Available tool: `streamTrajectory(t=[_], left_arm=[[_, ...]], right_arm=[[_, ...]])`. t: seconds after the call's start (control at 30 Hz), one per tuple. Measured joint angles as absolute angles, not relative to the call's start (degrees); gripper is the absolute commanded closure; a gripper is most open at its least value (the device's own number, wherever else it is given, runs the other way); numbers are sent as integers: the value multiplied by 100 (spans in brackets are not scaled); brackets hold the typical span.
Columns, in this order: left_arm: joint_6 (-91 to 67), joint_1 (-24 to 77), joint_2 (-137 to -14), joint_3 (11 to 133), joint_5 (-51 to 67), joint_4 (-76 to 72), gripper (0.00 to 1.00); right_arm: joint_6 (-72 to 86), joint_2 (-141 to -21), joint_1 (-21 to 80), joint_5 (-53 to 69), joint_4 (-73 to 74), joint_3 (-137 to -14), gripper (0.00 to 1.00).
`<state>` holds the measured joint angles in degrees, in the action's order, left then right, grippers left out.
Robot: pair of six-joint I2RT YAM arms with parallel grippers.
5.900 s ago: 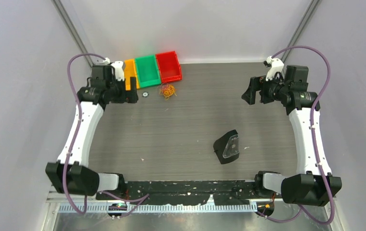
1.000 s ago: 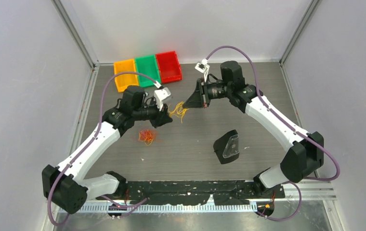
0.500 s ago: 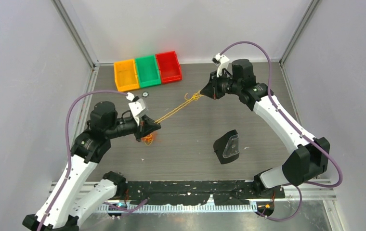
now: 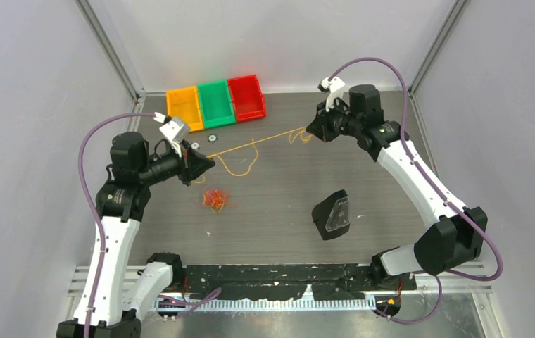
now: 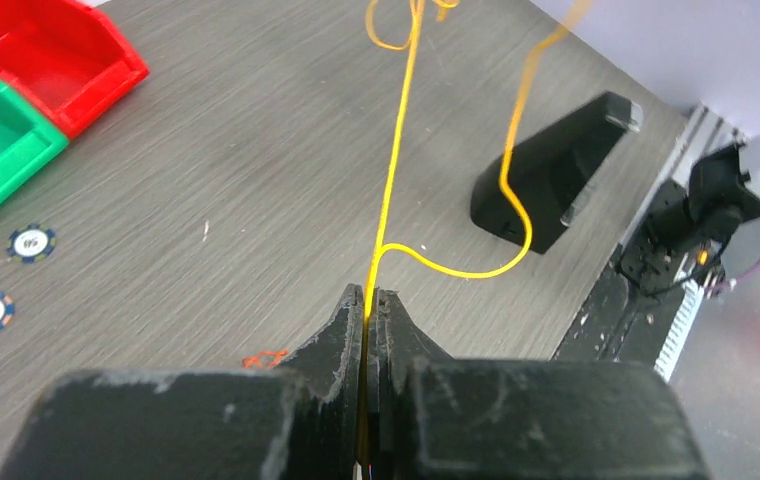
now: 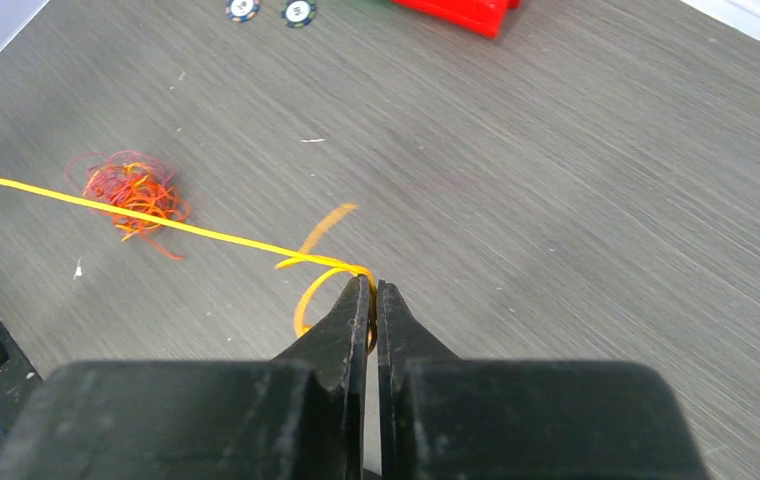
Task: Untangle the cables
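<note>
A thin yellow cable runs between my two grippers above the table, with a slack loop hanging from it. My left gripper is shut on one end; in the left wrist view the yellow cable leaves the closed tips of that gripper. My right gripper is shut on the other end, and in the right wrist view the cable curls at its tips. A red and orange bunch of cables lies on the table below the line, also visible as a tangle.
Orange bin, green bin and red bin stand in a row at the back. Two poker chips lie in front of them. A black wedge-shaped object sits right of centre, near the front.
The grippers were close together a second ago and have drawn apart, left going left, right going back-right. The yellow cable is pulled out long between them. The red-orange bunch stayed on the table.
</note>
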<state>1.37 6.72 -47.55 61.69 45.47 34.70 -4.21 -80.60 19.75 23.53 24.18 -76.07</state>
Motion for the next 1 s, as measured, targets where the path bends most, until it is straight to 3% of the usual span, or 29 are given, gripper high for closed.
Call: streamTrajectory(t=[0.3,0.43,0.6,0.9,1.0], left_arm=[[-615,-257,-5159,6381,5004,3245,100],[-941,228,-5175,6386,4810,2744,100],[-1041,1358,-5481,6386,4517,2322,100],[-1015,2506,-6213,6388,4016,1752,69],[-1002,2630,-6344,6388,3983,1656,53]], right_arm=[[-447,-8040,1221,3301,2604,-7714,94],[187,-8040,1197,4016,2473,-7714,95],[985,-8038,2080,4482,1887,-7714,95],[2471,-8068,2851,5186,545,-7706,95],[2893,-8068,2917,5367,45,-7546,95]])
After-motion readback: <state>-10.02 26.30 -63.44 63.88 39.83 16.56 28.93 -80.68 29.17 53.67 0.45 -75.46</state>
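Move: Both grippers hold the yellow cable stretched between them. The right fingertips with their end of it are about 25 cm to the right of the left gripper, 14 cm farther out and 5 cm lower; a slack loop hangs about 9 cm right, 3 cm ahead and 6 cm below. From the right gripper, the left fingertips' end lies 25 cm left, 14 cm back and 5 cm up; the orange tangle, 27 cm left, 5 cm back and 24 cm down; the black wedge, 11 cm right, 9 cm back and 22 cm down. Draw the grippers a little farther apart, left gripper forward-left and right gripper rightward some 3 cm, then bring them together. Sweep the left gripper about 12 cm right, opening its fingers at the end; swing the right gripper about 15 cm left while drawing it back and up, rolling its left side up and turning counter-clockwise some 30 degrees, fingers still shut on the cable. ##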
